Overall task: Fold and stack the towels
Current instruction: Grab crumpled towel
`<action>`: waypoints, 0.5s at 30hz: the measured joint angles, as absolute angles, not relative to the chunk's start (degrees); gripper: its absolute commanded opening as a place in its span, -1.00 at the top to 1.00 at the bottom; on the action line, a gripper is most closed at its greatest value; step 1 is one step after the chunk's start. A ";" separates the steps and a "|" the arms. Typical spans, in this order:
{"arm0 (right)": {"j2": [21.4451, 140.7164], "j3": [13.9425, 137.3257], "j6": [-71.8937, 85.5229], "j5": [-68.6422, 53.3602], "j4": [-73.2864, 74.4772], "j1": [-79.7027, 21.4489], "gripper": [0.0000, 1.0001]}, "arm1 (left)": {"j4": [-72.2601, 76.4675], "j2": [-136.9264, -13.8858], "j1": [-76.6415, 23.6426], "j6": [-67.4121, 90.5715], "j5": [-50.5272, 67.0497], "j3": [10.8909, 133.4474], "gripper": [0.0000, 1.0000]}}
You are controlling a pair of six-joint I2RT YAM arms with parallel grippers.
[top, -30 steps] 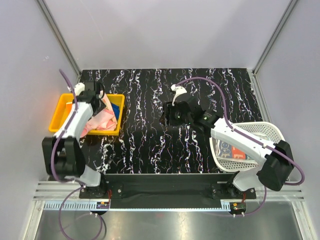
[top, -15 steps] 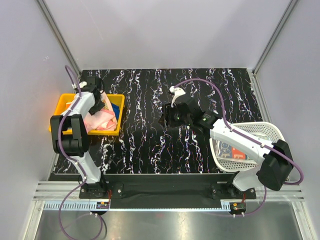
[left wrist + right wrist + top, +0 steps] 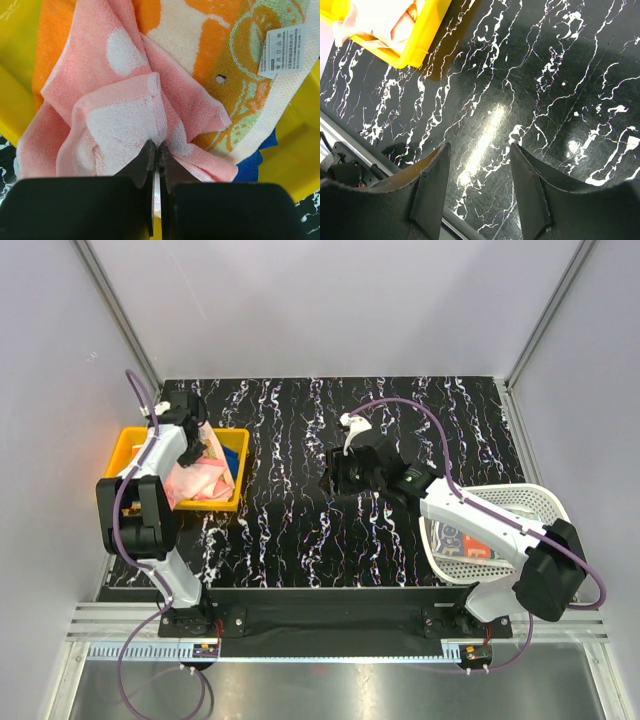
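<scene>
In the yellow tray (image 3: pixel 125 455) at the left lies a crumpled pink towel (image 3: pixel 195 480) with white marks. It rests on an orange cartoon-printed towel (image 3: pixel 220 55) and a blue towel (image 3: pixel 232 455). My left gripper (image 3: pixel 195 445) reaches down into the tray and is shut on a raised fold of the pink towel (image 3: pixel 125 115), pinched between the tips of the left gripper (image 3: pixel 156 146). My right gripper (image 3: pixel 335 470) hovers over the middle of the black marbled table. The right gripper (image 3: pixel 479 146) is open with nothing between its fingers. Another printed towel (image 3: pixel 465 540) lies in the white mesh basket (image 3: pixel 520 505).
The white basket stands at the right, under the right arm's forearm. In the right wrist view, a corner of the yellow tray (image 3: pixel 427 30) shows at the upper left. Grey walls and metal rails close in the table.
The left gripper has gone from open to shut, pinching the pink towel in the tray, and its arm has swung slightly. The right arm has not moved.
</scene>
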State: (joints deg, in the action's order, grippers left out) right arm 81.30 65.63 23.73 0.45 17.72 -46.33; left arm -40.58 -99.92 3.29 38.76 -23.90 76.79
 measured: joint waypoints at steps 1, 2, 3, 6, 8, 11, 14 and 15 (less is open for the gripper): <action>81.30 65.60 23.73 0.43 17.72 -46.33 -0.16 | -41.04 -99.31 3.29 38.59 -23.86 76.79 1.00; 81.30 65.58 23.73 0.45 17.72 -46.33 -0.16 | -41.36 -98.59 3.29 38.50 -23.77 76.82 1.00; 81.30 65.60 23.73 0.43 17.67 -46.33 -0.15 | -41.76 -97.73 3.29 38.37 -23.68 76.88 1.00; 81.30 65.60 23.73 0.40 17.67 -46.33 -0.15 | -43.27 -94.80 3.29 37.69 -22.72 77.34 1.00; 81.30 65.60 23.73 0.40 17.67 -46.33 -0.15 | -44.16 -92.97 3.27 37.21 -22.04 78.15 1.00; 81.30 65.60 23.73 0.45 17.69 -46.33 -0.15 | -44.88 -90.11 2.90 36.21 -20.95 79.68 1.00; 81.30 65.60 23.73 0.54 17.80 -46.33 -0.15 | -45.84 -87.37 1.96 35.16 -19.66 81.17 1.00; 81.30 65.60 23.73 0.54 17.80 -46.33 -0.15 | -46.24 -86.65 1.63 34.81 -19.25 81.78 1.00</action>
State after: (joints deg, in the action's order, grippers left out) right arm 81.30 65.60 23.73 0.54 17.80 -46.33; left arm -46.24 -86.65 1.63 34.81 -19.25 81.78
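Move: In the yellow bin, the left hand already pinches the crumpled pink towel, whose middle lies about 3 cm back towards the base and 3 cm below. The orange towel lies under it, roughly 4 cm ahead, 2 cm left and 5 cm below; the blue cloth is about 10 cm right, 2 cm ahead and 6 cm below. The pink towel lies some 35 cm left of the idle right hand, 7 cm ahead and 14 cm below. Lifting the pink towel by its pinched fold, the left hand rises about 10 cm, gathering speed, up and away from the orange towel and the bin floor. Its shut fingers keep their hold while the wrist tips some 10 degrees, swinging the fingertips outward, and late in the lift the hand drifts a couple of centimetres left. ##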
